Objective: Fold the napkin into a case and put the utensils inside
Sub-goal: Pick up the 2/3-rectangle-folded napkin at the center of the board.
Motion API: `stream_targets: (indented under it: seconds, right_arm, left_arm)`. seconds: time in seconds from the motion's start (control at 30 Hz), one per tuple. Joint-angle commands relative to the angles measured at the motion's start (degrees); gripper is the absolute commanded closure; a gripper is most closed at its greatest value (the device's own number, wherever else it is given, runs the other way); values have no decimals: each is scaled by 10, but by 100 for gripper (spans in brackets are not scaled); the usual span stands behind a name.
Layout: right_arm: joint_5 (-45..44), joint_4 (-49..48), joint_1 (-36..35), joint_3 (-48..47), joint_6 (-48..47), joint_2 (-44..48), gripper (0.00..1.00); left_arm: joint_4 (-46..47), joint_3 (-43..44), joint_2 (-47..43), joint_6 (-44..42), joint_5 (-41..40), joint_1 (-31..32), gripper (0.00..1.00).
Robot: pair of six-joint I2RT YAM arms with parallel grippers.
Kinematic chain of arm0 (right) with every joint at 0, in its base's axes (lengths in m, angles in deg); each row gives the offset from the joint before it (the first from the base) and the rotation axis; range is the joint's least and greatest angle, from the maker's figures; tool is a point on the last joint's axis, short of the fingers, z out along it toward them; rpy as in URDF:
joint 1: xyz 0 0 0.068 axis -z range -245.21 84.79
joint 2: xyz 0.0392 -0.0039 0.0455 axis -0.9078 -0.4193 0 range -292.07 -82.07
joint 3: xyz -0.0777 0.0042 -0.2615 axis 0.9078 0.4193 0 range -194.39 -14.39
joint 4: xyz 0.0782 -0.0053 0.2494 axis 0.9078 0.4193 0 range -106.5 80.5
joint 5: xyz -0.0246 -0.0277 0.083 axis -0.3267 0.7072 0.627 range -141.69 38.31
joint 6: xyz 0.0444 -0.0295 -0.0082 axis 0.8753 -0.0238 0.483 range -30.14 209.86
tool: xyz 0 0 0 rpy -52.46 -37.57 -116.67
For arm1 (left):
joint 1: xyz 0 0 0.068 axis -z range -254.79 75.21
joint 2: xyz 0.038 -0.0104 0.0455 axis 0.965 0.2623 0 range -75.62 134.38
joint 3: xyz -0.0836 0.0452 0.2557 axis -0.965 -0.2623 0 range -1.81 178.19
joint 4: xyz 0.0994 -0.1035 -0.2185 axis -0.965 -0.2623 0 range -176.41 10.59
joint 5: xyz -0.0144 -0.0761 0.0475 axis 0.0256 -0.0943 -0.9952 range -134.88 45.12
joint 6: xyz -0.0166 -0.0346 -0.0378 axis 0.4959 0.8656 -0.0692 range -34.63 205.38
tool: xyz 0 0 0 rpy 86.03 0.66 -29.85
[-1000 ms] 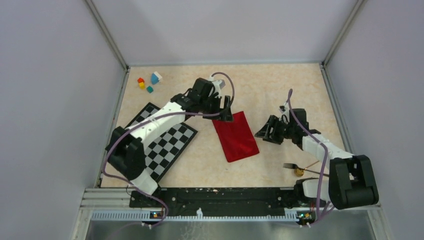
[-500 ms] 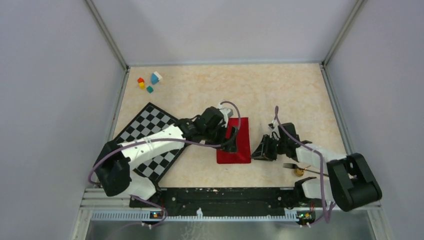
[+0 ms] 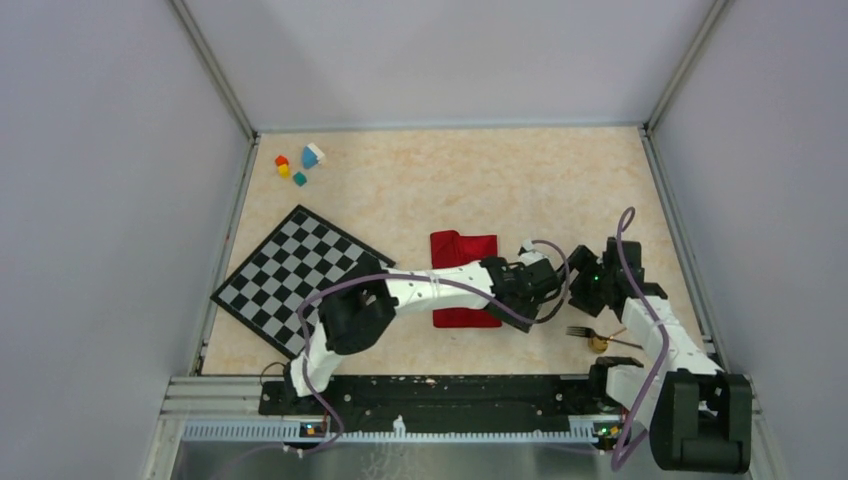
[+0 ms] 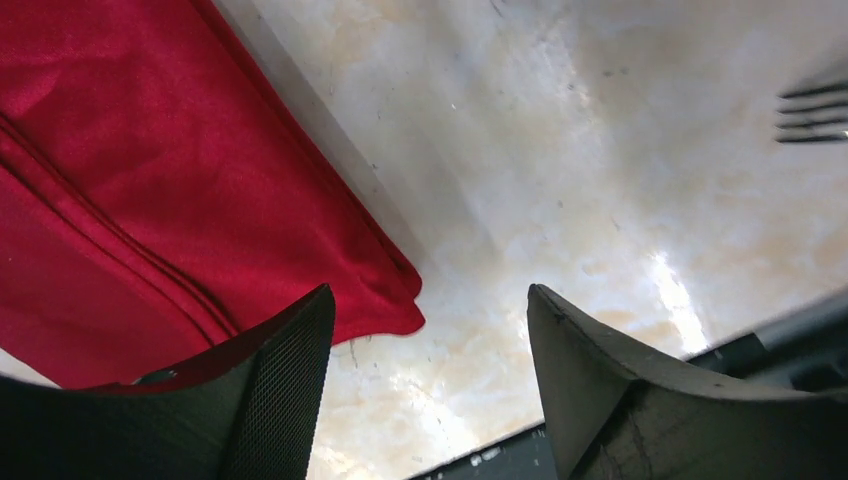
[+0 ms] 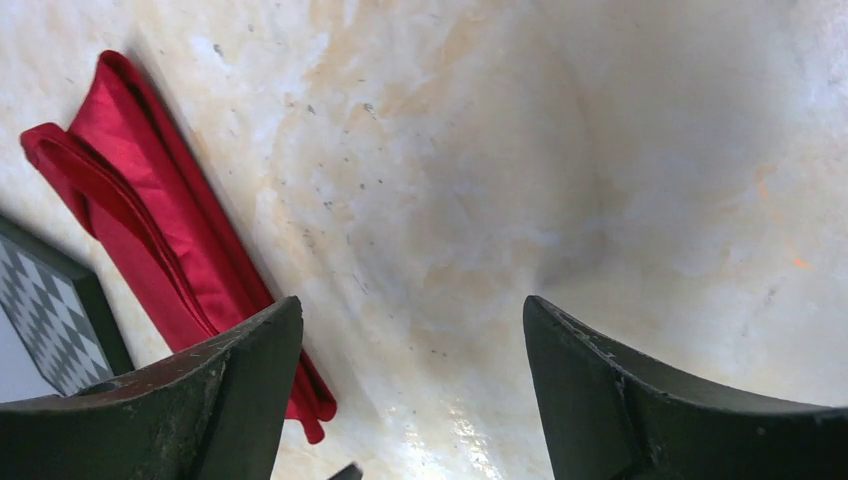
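Note:
The red napkin (image 3: 463, 252) lies folded into a narrow oblong in the middle of the table, its layered edges showing in the left wrist view (image 4: 150, 180) and the right wrist view (image 5: 150, 220). My left arm reaches across its near half. My left gripper (image 3: 530, 292) (image 4: 430, 340) stands open at the napkin's near right corner, with the napkin's corner between the fingers. My right gripper (image 3: 583, 283) (image 5: 410, 340) is open over bare table just right of the cloth. The dark fork (image 3: 585, 332) (image 4: 810, 115) and gold-bowled spoon (image 3: 599, 345) lie near the right arm's base.
A black-and-white checkered mat (image 3: 295, 278) (image 5: 50, 320) lies left of the napkin. Small coloured blocks (image 3: 298, 165) sit at the far left corner. Grey walls close in the table on three sides. The black mounting rail (image 3: 430, 392) runs along the near edge.
The napkin went from a tilted rectangle to a straight one. My left arm swung right across it. My right gripper pulled back to the right and opened.

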Motion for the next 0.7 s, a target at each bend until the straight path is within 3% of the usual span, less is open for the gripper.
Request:
stream_targets:
  seconds: [0.0,0.17,0.43,0.67]
  right_arm:
    - [-12,14,12,-24,-14,-4,21]
    - [-11,5,15,-23,-21,-7,21]
    - [10,-19,15,-2,-21,-14,23]
    - [115,-80,15,17,-40,-55,21]
  left_arm:
    - [-104,76,52,28,-79,8,26]
    - [-138,122,95,41,-98,11,35]
    - [-153,114,126,60,-90,12,48]
    - [-126,57,87,60,-105,12,82]
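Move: The near right corner of the folded napkin lies about 2 cm to the left hand's left, 1 cm ahead and 4 cm below. The napkin's middle is roughly 10 cm ahead and 9 cm left; the fork lies some 20 cm to this hand's right and 3 cm back. From the right hand that corner is about 16 cm left, 7 cm back and 3 cm below. Left hand sinks about 4 cm to the napkin's near right corner, tilts slightly, and pinches its edge. ##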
